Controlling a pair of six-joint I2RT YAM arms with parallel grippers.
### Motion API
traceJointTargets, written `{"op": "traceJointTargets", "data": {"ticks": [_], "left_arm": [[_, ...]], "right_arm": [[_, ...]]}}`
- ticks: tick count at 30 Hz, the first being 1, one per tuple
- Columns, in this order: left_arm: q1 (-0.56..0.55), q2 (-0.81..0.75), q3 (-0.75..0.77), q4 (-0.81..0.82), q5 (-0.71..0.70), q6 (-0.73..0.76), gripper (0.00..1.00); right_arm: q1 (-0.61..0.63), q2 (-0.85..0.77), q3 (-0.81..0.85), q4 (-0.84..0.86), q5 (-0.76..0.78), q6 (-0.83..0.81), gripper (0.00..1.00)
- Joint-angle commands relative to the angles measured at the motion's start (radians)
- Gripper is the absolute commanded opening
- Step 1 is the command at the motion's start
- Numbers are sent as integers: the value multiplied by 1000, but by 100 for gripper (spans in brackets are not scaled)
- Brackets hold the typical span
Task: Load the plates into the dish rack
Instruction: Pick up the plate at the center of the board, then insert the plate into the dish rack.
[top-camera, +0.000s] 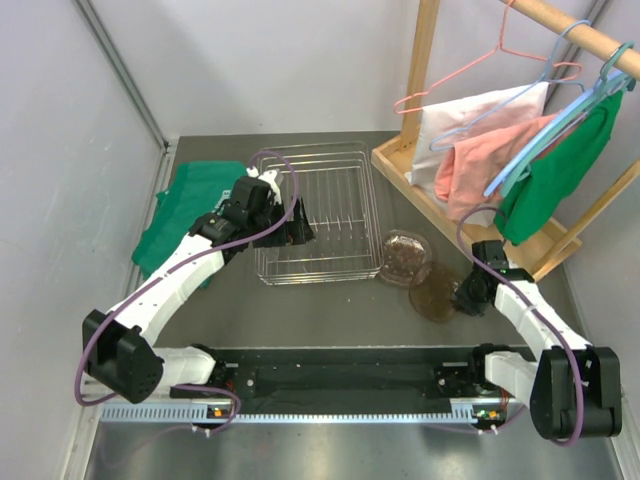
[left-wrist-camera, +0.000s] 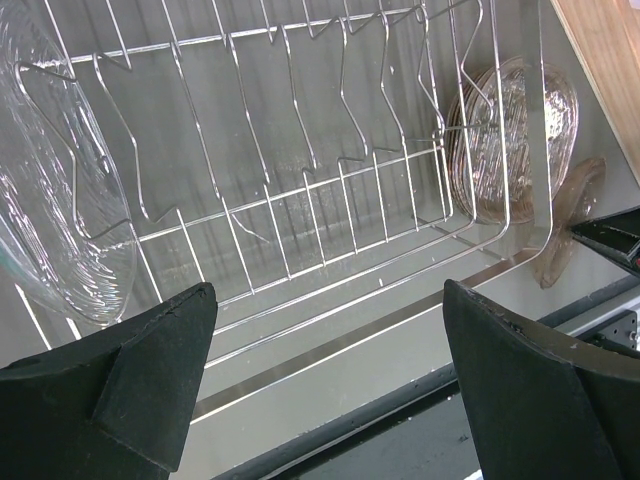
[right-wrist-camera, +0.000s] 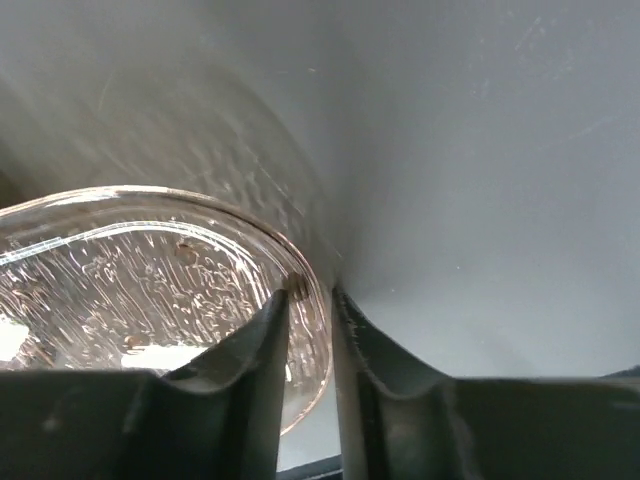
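The silver wire dish rack (top-camera: 330, 205) stands mid-table; in the left wrist view its bars and tines (left-wrist-camera: 300, 190) fill the frame. A clear glass plate (left-wrist-camera: 60, 200) stands on edge among the tines at the left. My left gripper (top-camera: 297, 230) hovers over the rack's near left part, open and empty (left-wrist-camera: 325, 300). Two brown-tinted plates (top-camera: 403, 255) (top-camera: 433, 292) lie on the table right of the rack, overlapping. My right gripper (top-camera: 465, 295) is closing on the rim of the nearer brown plate (right-wrist-camera: 130, 290), one finger on each side (right-wrist-camera: 310, 295).
A green cloth (top-camera: 185, 205) lies left of the rack. A wooden clothes stand (top-camera: 450, 200) with hangers and pink and green garments (top-camera: 540, 170) fills the back right. A black rail (top-camera: 340, 375) runs along the near edge between the arm bases.
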Motion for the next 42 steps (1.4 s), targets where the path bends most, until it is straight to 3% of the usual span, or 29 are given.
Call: {"op": "traceJointTargets", "data": {"ticks": [1, 4, 5, 16, 23, 36, 42], "left_arm": [[4, -5, 3, 57, 1, 9, 99], [5, -3, 3, 58, 3, 9, 99], [4, -5, 3, 57, 3, 9, 99], [5, -6, 4, 66, 14, -1, 99], [5, -9, 9, 67, 21, 2, 99], [5, -24, 11, 70, 24, -2, 99], [5, -17, 21, 69, 32, -5, 99]], "right_arm": [[-11, 1, -32, 47, 7, 24, 18], [-11, -5, -32, 42, 9, 26, 9], [-13, -10, -32, 42, 10, 29, 0], [-14, -183, 51, -56, 39, 23, 0], [-11, -203, 129, -113, 107, 4, 0], [-11, -284, 220, -48, -112, -31, 0], [-13, -320, 215, -53, -119, -29, 0]]}}
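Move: The plate lies flat or nearly so, its right-hand rim between the right fingertips; its middle is about 6 cm to that hand's left, 2 cm ahead and roughly level. The plate stack is some 13 cm left and 9 cm ahead of the right hand, the dish rack's middle roughly 31 cm left and 20 cm ahead, a few cm higher. From the left hand, the plate is about 31 cm right, 10 cm back and 18 cm lower. Pinching the plate's right-hand rim, the right fingers finish closing to fully shut with the hand almost in place. Keeping that grip, the hand climbs about 10 cm off the board, easing some 3 cm forward and late on a little left, while the wrist tips so the fingers swing up and forward by about 20 degrees. ##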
